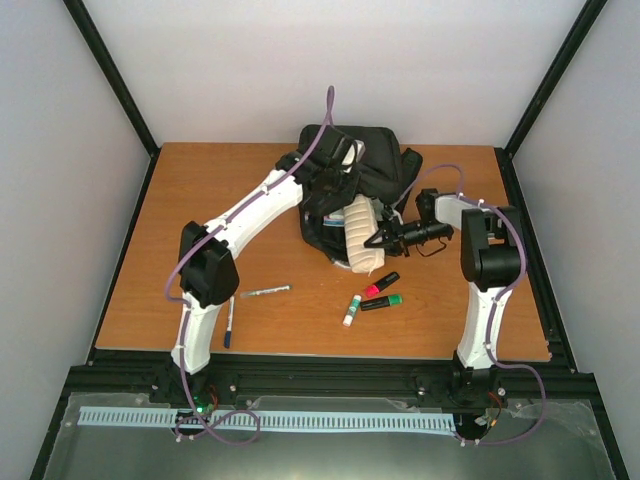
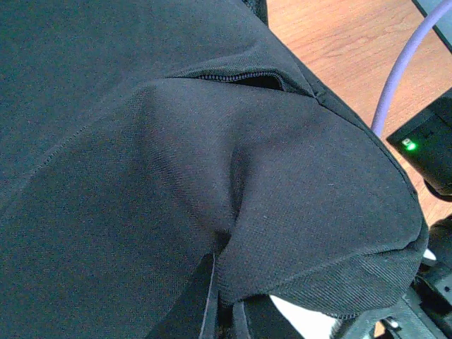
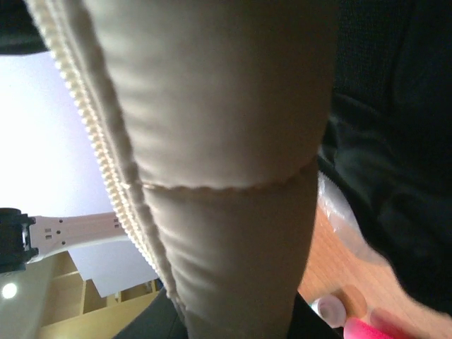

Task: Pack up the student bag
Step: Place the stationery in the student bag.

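Observation:
The student bag (image 1: 385, 160), black fabric, lies at the far middle of the table. My left gripper (image 1: 335, 168) is over it, shut on a fold of the bag's cloth (image 2: 233, 233) close under a zip opening (image 2: 233, 76); the jaws (image 2: 227, 314) pinch the fabric. A beige ribbed pouch (image 1: 358, 236) leans at the bag's near edge. My right gripper (image 1: 377, 240) is shut on that pouch from the right. In the right wrist view the pouch (image 3: 219, 141) fills the frame and hides the fingers, with the bag (image 3: 402, 141) on the right.
On the table in front of the bag lie a pink highlighter (image 1: 381, 285), a green one (image 1: 382, 302) and a white stick with a green cap (image 1: 351, 310). A thin pen (image 1: 265, 291) and a dark marker (image 1: 229, 328) lie near the left arm.

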Robot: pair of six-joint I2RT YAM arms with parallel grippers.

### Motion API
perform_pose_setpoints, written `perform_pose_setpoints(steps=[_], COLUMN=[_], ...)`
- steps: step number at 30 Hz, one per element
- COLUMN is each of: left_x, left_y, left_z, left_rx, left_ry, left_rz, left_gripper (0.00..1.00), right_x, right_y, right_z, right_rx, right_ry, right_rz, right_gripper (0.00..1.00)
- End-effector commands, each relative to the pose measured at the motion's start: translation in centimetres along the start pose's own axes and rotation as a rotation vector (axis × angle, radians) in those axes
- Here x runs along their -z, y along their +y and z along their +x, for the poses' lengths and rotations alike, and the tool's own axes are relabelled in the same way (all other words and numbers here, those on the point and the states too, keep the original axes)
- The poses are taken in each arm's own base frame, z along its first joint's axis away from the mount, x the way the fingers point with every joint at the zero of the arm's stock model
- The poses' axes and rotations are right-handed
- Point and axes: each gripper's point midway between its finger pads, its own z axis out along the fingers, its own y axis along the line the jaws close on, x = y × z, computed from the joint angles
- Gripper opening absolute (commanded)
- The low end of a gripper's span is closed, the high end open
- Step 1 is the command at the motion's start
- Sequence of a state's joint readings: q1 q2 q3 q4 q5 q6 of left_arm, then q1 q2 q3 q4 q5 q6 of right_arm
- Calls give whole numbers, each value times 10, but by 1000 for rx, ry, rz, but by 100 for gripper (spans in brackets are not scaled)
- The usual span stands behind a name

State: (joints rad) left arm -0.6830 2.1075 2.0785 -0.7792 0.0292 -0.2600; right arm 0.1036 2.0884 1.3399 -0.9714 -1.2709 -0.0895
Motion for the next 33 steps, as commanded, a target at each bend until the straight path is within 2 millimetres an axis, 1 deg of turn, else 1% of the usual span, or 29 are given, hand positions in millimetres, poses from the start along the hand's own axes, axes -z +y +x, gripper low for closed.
perform_pose_setpoints(steps=[1,5,7,9,11,12,13,15,17,18,22,25,26,28,31,33], left_x=[55,57,61,65,68,71,68,69,72,75,84,81,79,79,79,82], left_y=[-23,-23,-20,-18,-17,-16,-14,-12,-9,-9,1,-1,-2,-3,6,12], left_z=[-56,-53,-51,-47,-44,-42,-36,-29,-24,-23,-21,-20,-18,-23,-23,-24], left_rx=[30,35,39,47,53,57,59,64,69,69,76,82,91,110,131,134], left_ry=[-195,-188,-195,-207,-214,-218,-206,-207,-218,-235,-261,-251,-241,-256,-256,-266], left_rz=[100,98,85,82,85,83,76,74,72,74,31,50,63,93,92,76], left_gripper=[1,1,1,1,1,1,1,1,1,1,1,1,1,1,1,1], right_x=[-5,-6,-7,-9,-9,-9,-9,-6,-1,2,12,20,22,25,28,26], right_y=[-1,-10,-16,-23,-33,-36,-36,-32,-23,-19,-7,-3,-2,2,6,1], right_z=[-25,-53,-70,-82,-90,-93,-94,-94,-92,-91,-83,-74,-70,-59,-43,-33], right_rx=[21,33,49,59,56,53,55,83,145,179,260,306,321,356,393,392], right_ry=[-47,-104,-130,-152,-163,-169,-174,-180,-186,-191,-201,-212,-214,-211,-183,-144], right_rz=[24,59,91,121,172,182,191,201,235,255,321,379,394,419,441,439], right_gripper=[11,12,15,17,22,26,29,38,51,54,59,64,66,67,69,74])
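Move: The right hand grips the cream pencil case low on its body, its far half already in the bag mouth; the mouth's middle lies about 4 cm ahead, 5 cm to the left and 4 cm below. The red marker is roughly 9 cm back and 2 cm right, the glue stick 15 cm back and 4 cm left, both some 9 cm lower. From the left hand, pinching the bag flap, the mouth is about 8 cm back, level sideways, 14 cm down. The right fingers let go of the pencil case: still gripping, the hand first pushes it about 7 cm forward and 3 cm down into the mouth, then opens wide and backs up and away to the right, fingertips tipping down some 20 degrees as the hand rolls. The left hand keeps its pinch on the flap, drawing it about 5 cm back and left, then slightly up. ##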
